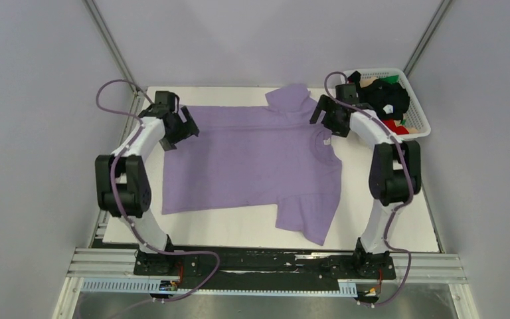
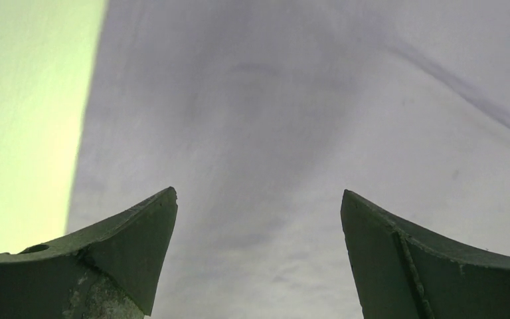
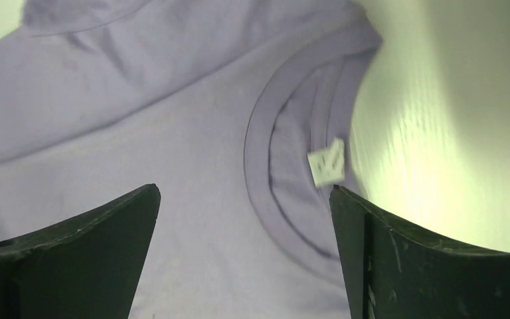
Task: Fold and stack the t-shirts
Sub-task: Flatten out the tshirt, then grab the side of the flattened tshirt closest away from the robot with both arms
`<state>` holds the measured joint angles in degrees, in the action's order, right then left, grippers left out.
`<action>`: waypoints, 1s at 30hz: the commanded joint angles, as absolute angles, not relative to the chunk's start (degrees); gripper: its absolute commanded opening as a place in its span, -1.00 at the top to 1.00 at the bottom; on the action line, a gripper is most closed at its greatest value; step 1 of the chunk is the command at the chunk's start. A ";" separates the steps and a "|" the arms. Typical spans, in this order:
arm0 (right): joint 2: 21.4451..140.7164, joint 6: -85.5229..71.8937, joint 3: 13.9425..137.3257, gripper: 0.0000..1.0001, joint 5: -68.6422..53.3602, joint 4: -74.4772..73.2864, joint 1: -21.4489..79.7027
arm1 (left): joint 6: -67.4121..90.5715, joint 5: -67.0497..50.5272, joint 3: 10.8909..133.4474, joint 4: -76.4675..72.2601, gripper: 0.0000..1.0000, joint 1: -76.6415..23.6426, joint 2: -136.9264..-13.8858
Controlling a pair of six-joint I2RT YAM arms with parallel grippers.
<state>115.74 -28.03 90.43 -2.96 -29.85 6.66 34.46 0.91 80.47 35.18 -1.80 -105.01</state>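
Note:
A lavender-purple t-shirt lies spread flat on the white table, collar toward the right and hem toward the left. My left gripper hovers open over the shirt's far left hem corner; the left wrist view shows plain purple cloth between its fingers. My right gripper stands open over the collar, where a small white neck label shows. Neither gripper holds anything. More t-shirts, black, red and green, sit bunched in the basket.
A white lattice basket stands at the table's far right corner. One sleeve points to the far edge, the other to the near edge. White table surface shows in front of the shirt.

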 commanded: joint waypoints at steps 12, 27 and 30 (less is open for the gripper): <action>79.40 -32.61 57.84 -1.00 6.17 -15.36 5.51 | 52.38 9.42 42.70 50.66 -1.00 -2.08 -60.84; 80.52 -30.90 57.51 -1.00 3.27 -14.44 4.62 | 67.52 11.17 27.17 38.58 -0.98 -2.10 -55.70; 80.12 -30.68 57.19 -1.00 3.72 -14.42 4.49 | 68.95 12.72 27.23 36.41 -0.92 -2.15 -58.87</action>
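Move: The t-shirt's near-left corner lies about 25 cm back and 6 cm left of the left hand, 8 cm lower; the far-left corner is some 13 cm ahead and 6 cm left. From the right hand, the collar tag is about 2 cm back, 3 cm right and 7 cm below; the far sleeve is 12 cm ahead and 12 cm left, the near sleeve 29 cm back and 8 cm left. Open left hand arcs back about 25 cm and down to the near-left corner, turning counter-clockwise; right lifts back. ##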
